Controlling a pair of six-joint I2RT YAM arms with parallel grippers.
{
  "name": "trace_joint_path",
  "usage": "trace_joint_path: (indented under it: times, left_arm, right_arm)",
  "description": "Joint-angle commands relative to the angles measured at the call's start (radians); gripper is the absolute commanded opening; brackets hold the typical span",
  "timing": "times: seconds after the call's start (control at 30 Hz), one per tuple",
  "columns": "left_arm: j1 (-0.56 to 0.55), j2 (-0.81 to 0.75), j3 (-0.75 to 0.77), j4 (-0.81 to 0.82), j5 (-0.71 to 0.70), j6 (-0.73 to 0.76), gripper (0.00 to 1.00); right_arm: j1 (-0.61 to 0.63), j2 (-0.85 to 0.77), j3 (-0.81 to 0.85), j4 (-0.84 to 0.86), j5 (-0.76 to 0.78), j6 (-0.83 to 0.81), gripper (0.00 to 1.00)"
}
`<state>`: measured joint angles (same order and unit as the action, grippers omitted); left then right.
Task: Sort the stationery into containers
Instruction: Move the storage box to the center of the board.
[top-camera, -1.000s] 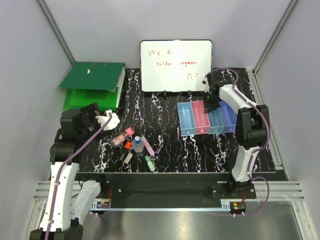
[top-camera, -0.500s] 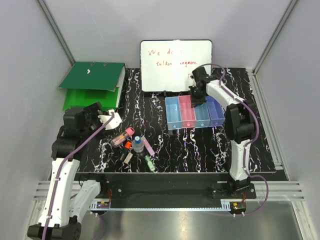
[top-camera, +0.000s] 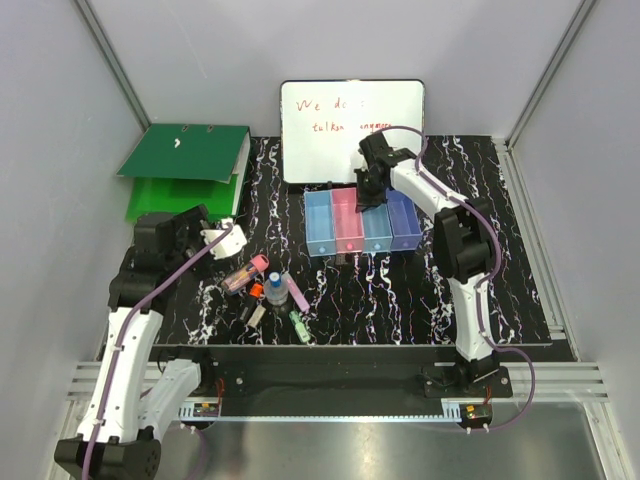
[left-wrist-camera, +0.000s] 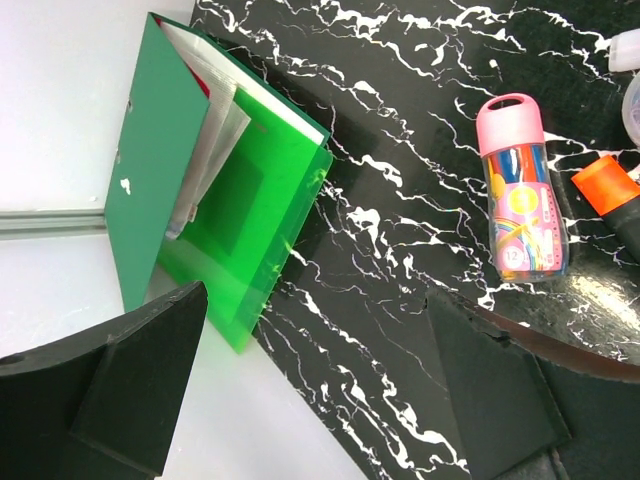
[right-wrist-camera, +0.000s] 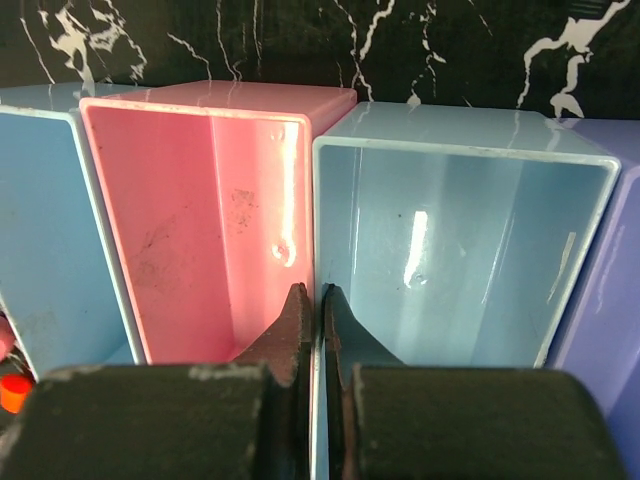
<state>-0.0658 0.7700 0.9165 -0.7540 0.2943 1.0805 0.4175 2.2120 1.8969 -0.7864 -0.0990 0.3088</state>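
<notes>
The containers (top-camera: 320, 228), a joined row of translucent bins in light blue, pink, light blue and purple-blue, stand just in front of the whiteboard. My right gripper (top-camera: 368, 198) is shut on the wall between the pink bin (right-wrist-camera: 190, 220) and the light blue bin (right-wrist-camera: 450, 240), one finger in each. The stationery lies left of centre: a pink-capped tube (top-camera: 246, 273), an orange-red piece (top-camera: 256, 291), a blue-capped clear bottle (top-camera: 275, 290), a lilac stick (top-camera: 296, 291), a green clip (top-camera: 298, 325). My left gripper (top-camera: 222, 238) hangs open up-left of the tube (left-wrist-camera: 520, 190), holding nothing.
A white whiteboard (top-camera: 350, 130) with red writing stands at the back, right behind the bins. A green ring binder (top-camera: 185, 170) lies open at the back left, partly off the black marbled mat (top-camera: 400, 290). Grey walls close in both sides.
My right gripper has dragged the row of bins leftward and a little toward the whiteboard, keeping its grip on the wall. The left gripper has edged slightly right and down, still open.
</notes>
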Motion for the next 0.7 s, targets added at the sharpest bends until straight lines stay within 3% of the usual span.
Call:
trace_joint_path:
  times: [0.0,0.3,0.37,0.4,0.5,0.6,0.67]
  left_arm:
    - [-0.008,-0.001,-0.019,0.047,0.04,0.007,0.99]
    - [-0.012,-0.006,-0.044,0.071,0.058,-0.022,0.99]
    - [-0.015,-0.012,-0.053,0.073,0.06,-0.031,0.99]
    - [-0.019,-0.021,-0.063,0.077,0.063,-0.036,0.99]
    - [-0.023,-0.017,-0.082,0.087,0.072,-0.065,0.99]
    - [-0.029,-0.003,-0.079,0.085,0.098,-0.099,0.99]
    - [-0.034,-0.003,-0.077,0.085,0.117,-0.113,0.99]
  right_arm:
    - [0.027,0.084,0.025,0.036,-0.087,0.092,0.0]
    - [0.043,0.143,0.096,0.064,-0.07,0.075,0.0]
    - [0.043,0.111,0.071,0.065,-0.077,0.044,0.13]
    - [0.043,0.097,0.062,0.067,-0.08,0.035,0.33]
    - [0.043,0.049,0.025,0.07,-0.085,-0.003,0.57]
    - [0.044,-0.007,-0.005,0.073,-0.067,-0.062,0.67]
    - [0.044,-0.058,-0.016,0.076,-0.051,-0.114,0.68]
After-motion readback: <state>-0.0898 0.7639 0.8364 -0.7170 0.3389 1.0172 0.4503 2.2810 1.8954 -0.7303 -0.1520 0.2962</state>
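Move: Between the right hand's closed fingers is the divider at the storage box's middle, pink compartment on its left and light blue on its right; the box's middle lies about 3 cm back, level sideways, 3 cm below. From this hand the whiteboard's middle is about 17 cm ahead and 3 cm left, while the water bottle stands about 22 cm back and 23 cm left. From the left hand the box is some 14 cm ahead, 34 cm right and 19 cm below. Sliding the storage box by its pinched divider, the right hand goes on left and forward about 3 cm, towards the whiteboard's lower edge. The fingers then open, letting go of the divider, and the hand draws back about 2 cm and sinks 3 cm astride it, one finger on the pink side, one on the light blue. The open left hand sinks some 3 cm, drifting right. ##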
